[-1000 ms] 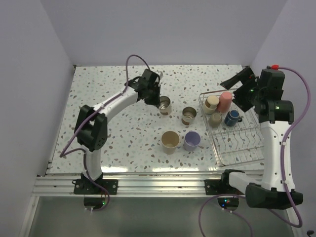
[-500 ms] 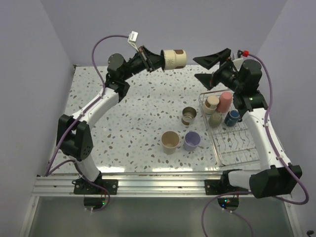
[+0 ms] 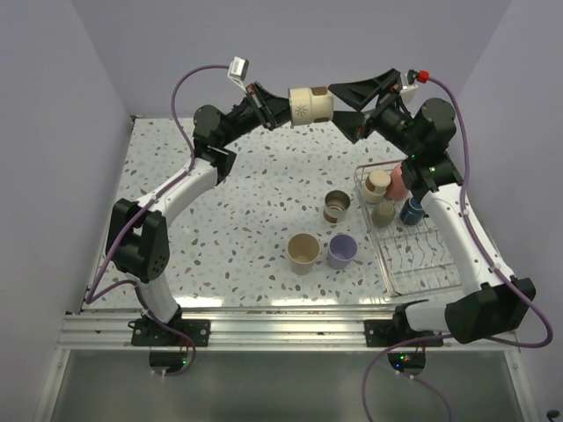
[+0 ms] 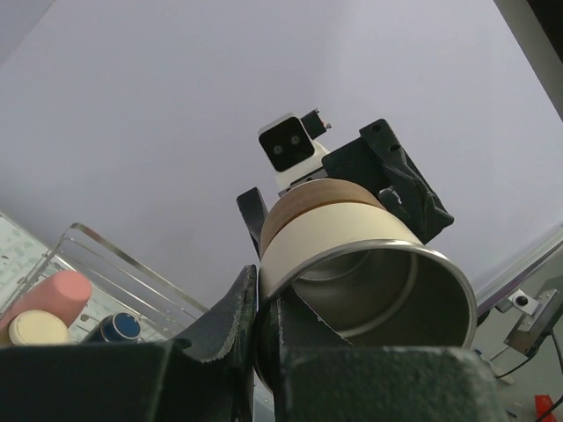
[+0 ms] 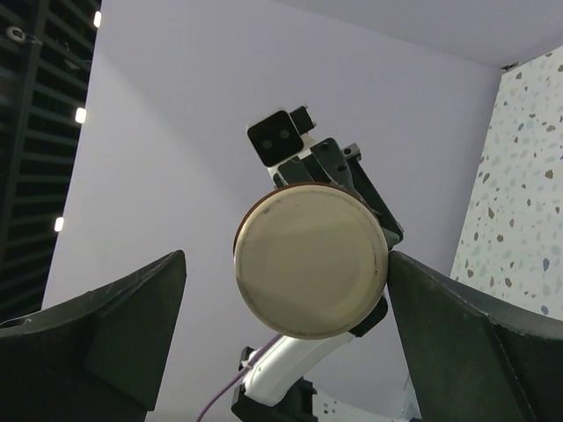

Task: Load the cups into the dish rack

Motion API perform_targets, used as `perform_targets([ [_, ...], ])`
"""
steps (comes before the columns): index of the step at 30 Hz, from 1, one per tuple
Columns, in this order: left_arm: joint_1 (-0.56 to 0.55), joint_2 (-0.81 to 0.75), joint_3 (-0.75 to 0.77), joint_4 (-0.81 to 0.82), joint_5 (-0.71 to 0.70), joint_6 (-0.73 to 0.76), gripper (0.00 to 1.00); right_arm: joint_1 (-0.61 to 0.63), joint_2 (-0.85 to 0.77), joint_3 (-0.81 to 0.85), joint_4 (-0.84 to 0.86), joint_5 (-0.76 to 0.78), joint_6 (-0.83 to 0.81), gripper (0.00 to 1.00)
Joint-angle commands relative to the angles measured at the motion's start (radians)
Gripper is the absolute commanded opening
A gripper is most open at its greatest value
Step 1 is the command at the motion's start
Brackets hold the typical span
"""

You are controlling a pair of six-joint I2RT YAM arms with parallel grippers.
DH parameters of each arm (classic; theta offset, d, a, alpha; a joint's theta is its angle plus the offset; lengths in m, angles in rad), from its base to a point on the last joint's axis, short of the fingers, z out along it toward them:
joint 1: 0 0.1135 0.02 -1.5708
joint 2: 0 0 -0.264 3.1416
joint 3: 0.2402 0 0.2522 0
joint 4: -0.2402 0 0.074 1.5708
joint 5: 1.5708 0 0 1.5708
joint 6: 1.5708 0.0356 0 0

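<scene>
High above the table, my left gripper (image 3: 280, 107) is shut on the rim of a beige cup (image 3: 310, 105) with a steel inside, holding it sideways. The left wrist view shows the rim of this cup (image 4: 352, 237) pinched between the fingers (image 4: 230, 309). My right gripper (image 3: 339, 104) is open and faces the cup's base (image 5: 310, 261). That base sits between its spread fingers (image 5: 132, 308), close to the right one. The dish rack (image 3: 422, 255) holds beige (image 3: 378, 183), pink (image 3: 400, 180), tan (image 3: 383, 213) and dark blue (image 3: 413, 209) cups.
Three cups stand on the speckled table left of the rack: a steel one (image 3: 336, 207), a tan one (image 3: 303, 251) and a lavender one (image 3: 342, 251). Lavender walls close the table in on three sides. The left wrist view catches the rack's corner (image 4: 106, 264).
My left gripper has lifted the beige cup off the table and turned it sideways high up. My right arm rose from the rack and brought its open fingers around the cup's base.
</scene>
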Motion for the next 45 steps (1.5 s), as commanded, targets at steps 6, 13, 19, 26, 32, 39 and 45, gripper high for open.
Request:
perform_targets([
  [6,-0.044,-0.043,-0.013,0.000,-0.031,0.069,0.00,0.061,0.023,0.083,0.036,-0.005,-0.014,0.98],
  [13,-0.070,-0.037,0.016,-0.058,-0.036,0.122,0.00,0.071,0.023,0.086,-0.002,-0.006,-0.037,0.96],
  [19,-0.088,-0.034,0.034,-0.103,-0.034,0.162,0.00,0.087,0.037,0.112,-0.050,0.003,-0.071,0.80],
  [26,-0.099,-0.025,0.054,-0.148,-0.011,0.188,0.00,0.105,0.043,0.109,-0.076,0.014,-0.088,0.34],
  [32,-0.099,-0.048,0.051,-0.251,0.000,0.240,0.47,0.103,0.017,0.104,-0.127,0.041,-0.128,0.00],
  [39,-0.095,-0.155,0.025,-0.489,-0.011,0.415,0.85,0.070,-0.010,0.154,-0.252,0.106,-0.258,0.00],
  [45,-0.061,-0.253,-0.091,-0.569,-0.037,0.460,1.00,-0.053,-0.024,0.164,-0.315,0.072,-0.300,0.00],
])
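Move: The cream cup hangs high in the air, its rim wall still pinched in my left fingers: its middle is about 4 cm to that hand's right, 1 cm ahead and 1 cm up. From my open right hand it lies some 5 cm left and 3 cm ahead, base towards me. Far below the right hand, about 41 cm down, stand the silver cup, 6 cm right and 3 cm ahead, and the purple cup, 6 cm right and 11 cm back. I ease my right hand forward about 2 cm with its fingers open, then close them on the two sides of the cup's base and keep that grip, rolling a little. Once it holds, my left fingers open wide to let the rim go, and the left hand sinks and draws back about 4 cm, its fingertips tipping down some 15 degrees. ##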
